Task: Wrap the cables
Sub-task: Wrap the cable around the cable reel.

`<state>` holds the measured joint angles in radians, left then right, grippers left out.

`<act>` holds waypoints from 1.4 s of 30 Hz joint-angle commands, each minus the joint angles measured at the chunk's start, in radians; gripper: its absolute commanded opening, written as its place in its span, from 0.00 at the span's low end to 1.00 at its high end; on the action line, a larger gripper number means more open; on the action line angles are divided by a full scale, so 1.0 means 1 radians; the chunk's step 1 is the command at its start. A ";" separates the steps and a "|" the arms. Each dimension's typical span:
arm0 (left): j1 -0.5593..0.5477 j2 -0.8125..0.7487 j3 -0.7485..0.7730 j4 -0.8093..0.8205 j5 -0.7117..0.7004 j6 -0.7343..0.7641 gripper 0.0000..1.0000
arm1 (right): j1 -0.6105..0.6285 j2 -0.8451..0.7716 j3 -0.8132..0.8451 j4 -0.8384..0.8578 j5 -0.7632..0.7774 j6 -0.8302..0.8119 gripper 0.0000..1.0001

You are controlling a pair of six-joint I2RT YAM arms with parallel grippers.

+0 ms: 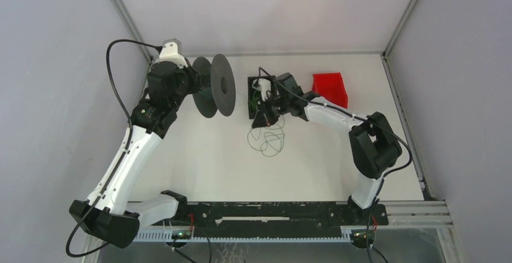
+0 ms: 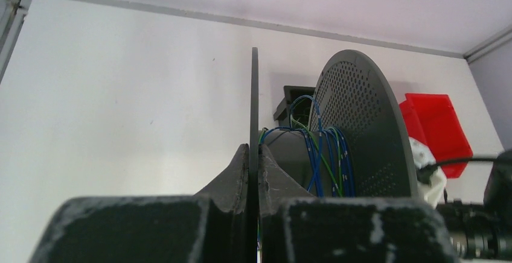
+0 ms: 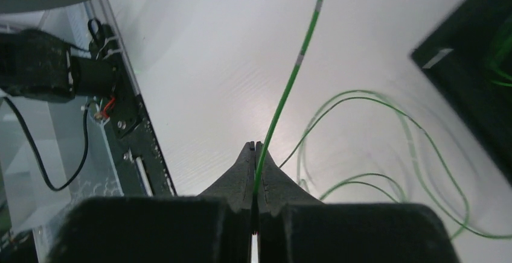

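Note:
A black spool (image 1: 215,86) with two discs hangs over the table's back left. My left gripper (image 2: 254,154) is shut on its near disc (image 2: 254,94), edge-on between the fingers. Blue and green cables (image 2: 326,154) are wound on the hub in front of the perforated far disc (image 2: 362,112). My right gripper (image 3: 255,148) is shut on one thin green cable (image 3: 291,85), which runs up and away from the fingertips. In the top view this gripper (image 1: 265,107) is at a black box (image 1: 253,97). Loose green loops (image 1: 267,139) lie on the table below it, and they show beside the fingers (image 3: 386,154).
A red bin (image 1: 330,88) stands at the back right, behind the right arm. The black box (image 3: 477,64) fills the right edge of the right wrist view. A black rail (image 1: 272,212) with the arm bases runs along the near edge.

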<state>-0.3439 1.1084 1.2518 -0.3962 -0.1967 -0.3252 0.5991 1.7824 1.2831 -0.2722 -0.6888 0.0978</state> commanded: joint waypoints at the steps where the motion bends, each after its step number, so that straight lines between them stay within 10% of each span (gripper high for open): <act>1: 0.021 0.002 0.089 0.056 -0.035 -0.081 0.00 | 0.085 -0.021 0.002 0.004 -0.008 -0.055 0.00; 19: 0.015 0.038 -0.021 0.153 -0.203 -0.046 0.00 | 0.310 -0.077 0.094 -0.029 -0.121 -0.047 0.00; 42: -0.132 0.034 -0.171 0.313 -0.259 0.245 0.00 | 0.194 -0.090 0.424 -0.277 -0.122 -0.070 0.04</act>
<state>-0.4622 1.1664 1.0935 -0.2123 -0.4442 -0.1673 0.8280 1.7435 1.6329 -0.5369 -0.7906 0.0235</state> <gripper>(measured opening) 0.063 0.038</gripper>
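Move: The left hand already grips the near flange of the reel, whose middle lies some 4 cm ahead, 3 cm right and 4 cm below its pads. From the right hand, which already pinches the green cable, the reel is about 3 cm ahead, 10 cm left and 16 cm higher. The loose loops lie on the table about 4 cm ahead, 4 cm right and 12 cm below that hand, the black box roughly 16 cm ahead, 3 cm right and 10 cm below. Keeping its pinch on the green cable, the right hand draws it back about 12 cm and some 8 cm left, turning roughly 20 degrees counter-clockwise, then lifts about 12 cm up the reel's near side and starts forward again by 4 cm. The left hand keeps the reel gripped and lowers it some 5 cm, slightly forward, drifting left and then back right while it rolls its left side up. ##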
